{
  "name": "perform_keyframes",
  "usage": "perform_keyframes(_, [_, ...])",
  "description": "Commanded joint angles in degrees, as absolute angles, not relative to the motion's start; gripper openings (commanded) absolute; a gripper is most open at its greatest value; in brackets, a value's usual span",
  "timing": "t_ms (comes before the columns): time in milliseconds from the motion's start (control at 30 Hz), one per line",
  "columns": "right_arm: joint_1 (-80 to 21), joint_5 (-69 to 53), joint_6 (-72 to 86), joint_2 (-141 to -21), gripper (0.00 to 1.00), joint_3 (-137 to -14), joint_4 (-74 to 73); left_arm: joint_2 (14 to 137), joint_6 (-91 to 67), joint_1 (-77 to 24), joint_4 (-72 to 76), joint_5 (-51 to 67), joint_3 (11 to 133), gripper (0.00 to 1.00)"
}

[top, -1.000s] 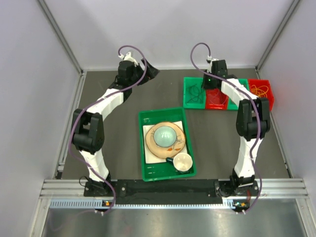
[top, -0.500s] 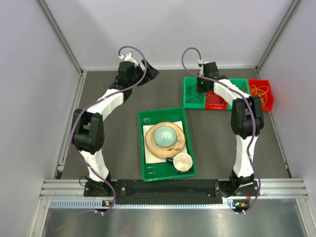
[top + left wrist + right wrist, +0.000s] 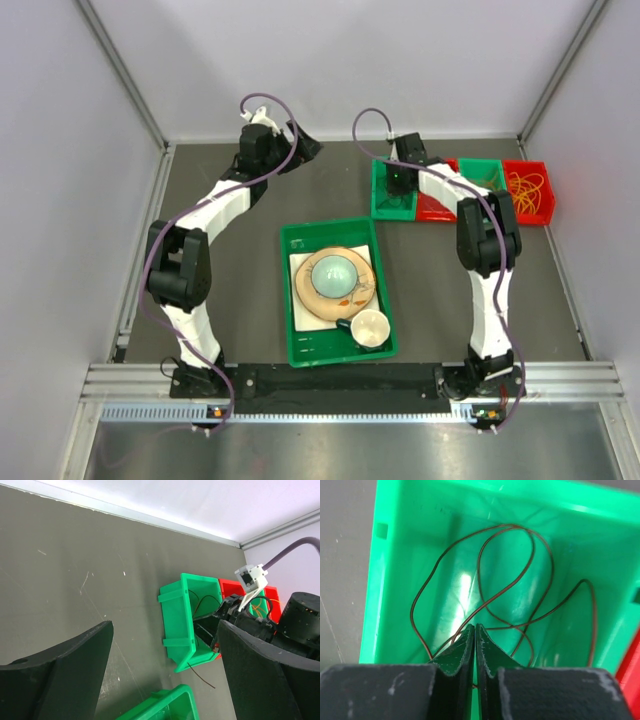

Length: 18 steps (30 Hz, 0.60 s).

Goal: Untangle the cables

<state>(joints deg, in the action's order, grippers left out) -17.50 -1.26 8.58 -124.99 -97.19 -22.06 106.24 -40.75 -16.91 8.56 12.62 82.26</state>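
Thin dark cables (image 3: 515, 575) lie looped in the left green bin (image 3: 375, 580), the same green bin (image 3: 381, 200) at the back right of the table. My right gripper (image 3: 474, 626) hangs over them with its jaws pressed together, and a dark strand shows in the slit between them. From above, the right gripper (image 3: 398, 183) sits over this bin. One dark cable end (image 3: 200, 676) trails out onto the table beside the green bin (image 3: 180, 615). Yellow-orange cables (image 3: 527, 185) fill the far-right red bin. My left gripper (image 3: 165, 625) is open and holds nothing; the left gripper (image 3: 305, 142) is held up near the back wall.
A green tray (image 3: 290, 300) in the middle holds a plate with a pale bowl (image 3: 335, 273) and a cream cup (image 3: 369, 326). A red bin (image 3: 435, 207) and a second green bin (image 3: 487, 172) stand in the row. Walls close in the back and sides.
My right arm shifted a little left over the left green bin, and its nearly shut jaws closed tight. The left arm has not moved.
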Motion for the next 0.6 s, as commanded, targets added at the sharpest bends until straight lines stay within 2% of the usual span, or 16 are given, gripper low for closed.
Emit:
perform_keyframes(0, [-17.8, 1.4, 7.1, -123.0, 0.04, -101.9, -22.8, 102.6, -40.2, -16.8, 10.4, 13.1, 82.0, 0.9])
perform_keyframes(100, [-17.8, 3.9, 5.9, -122.0, 0.08, -102.9, -24.2, 102.5, -40.4, -16.8, 10.6, 13.3, 82.0, 0.91])
perform_keyframes(233, [-17.8, 6.4, 4.9, -119.7, 0.23, -101.3, -23.3, 102.0, -40.6, -16.8, 10.7, 13.4, 81.7, 0.91])
perform_keyframes(367, [-17.8, 7.6, 4.9, -117.9, 0.24, -101.2, -22.6, 101.6, -40.3, -16.8, 10.6, 13.6, 81.6, 0.91])
perform_keyframes(467, [-17.8, 8.5, 5.0, -115.1, 0.34, -101.9, -22.4, 100.8, -39.0, -16.8, 9.5, 12.9, 81.4, 0.91])
perform_keyframes(500, [-17.8, 8.7, 5.3, -114.1, 0.45, -101.9, -22.1, 100.5, -38.3, -16.7, 8.9, 12.7, 81.6, 0.91])
perform_keyframes(567, [-17.8, 8.5, 6.0, -110.6, 0.59, -101.8, -21.9, 99.1, -36.6, -16.2, 7.0, 11.4, 81.2, 0.93])
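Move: The right hand's nearly shut fingertips are down inside the leftmost green bin, with the middle of the dark cable's loops about 2 cm ahead, 1 cm to the right and 2 cm below. The neighbouring red bin is centred some 10 cm to the right of this hand and about level with it. The large green tray's middle lies roughly 22 cm back and 11 cm left. From the idle left hand the cable is about 18 cm right, 2 cm ahead and 20 cm below. The right hand backs up out of the green bin, rising about 6 cm away from the coiled cable, with a smaller drift of some 2 cm to the right towards the red bin and a little forward, the climb fastest at the end. As it lifts, the nearly closed fingers spread to about half open with nothing between them, and the wrist tips up by some 10 degrees so that the fingers point less steeply down. ##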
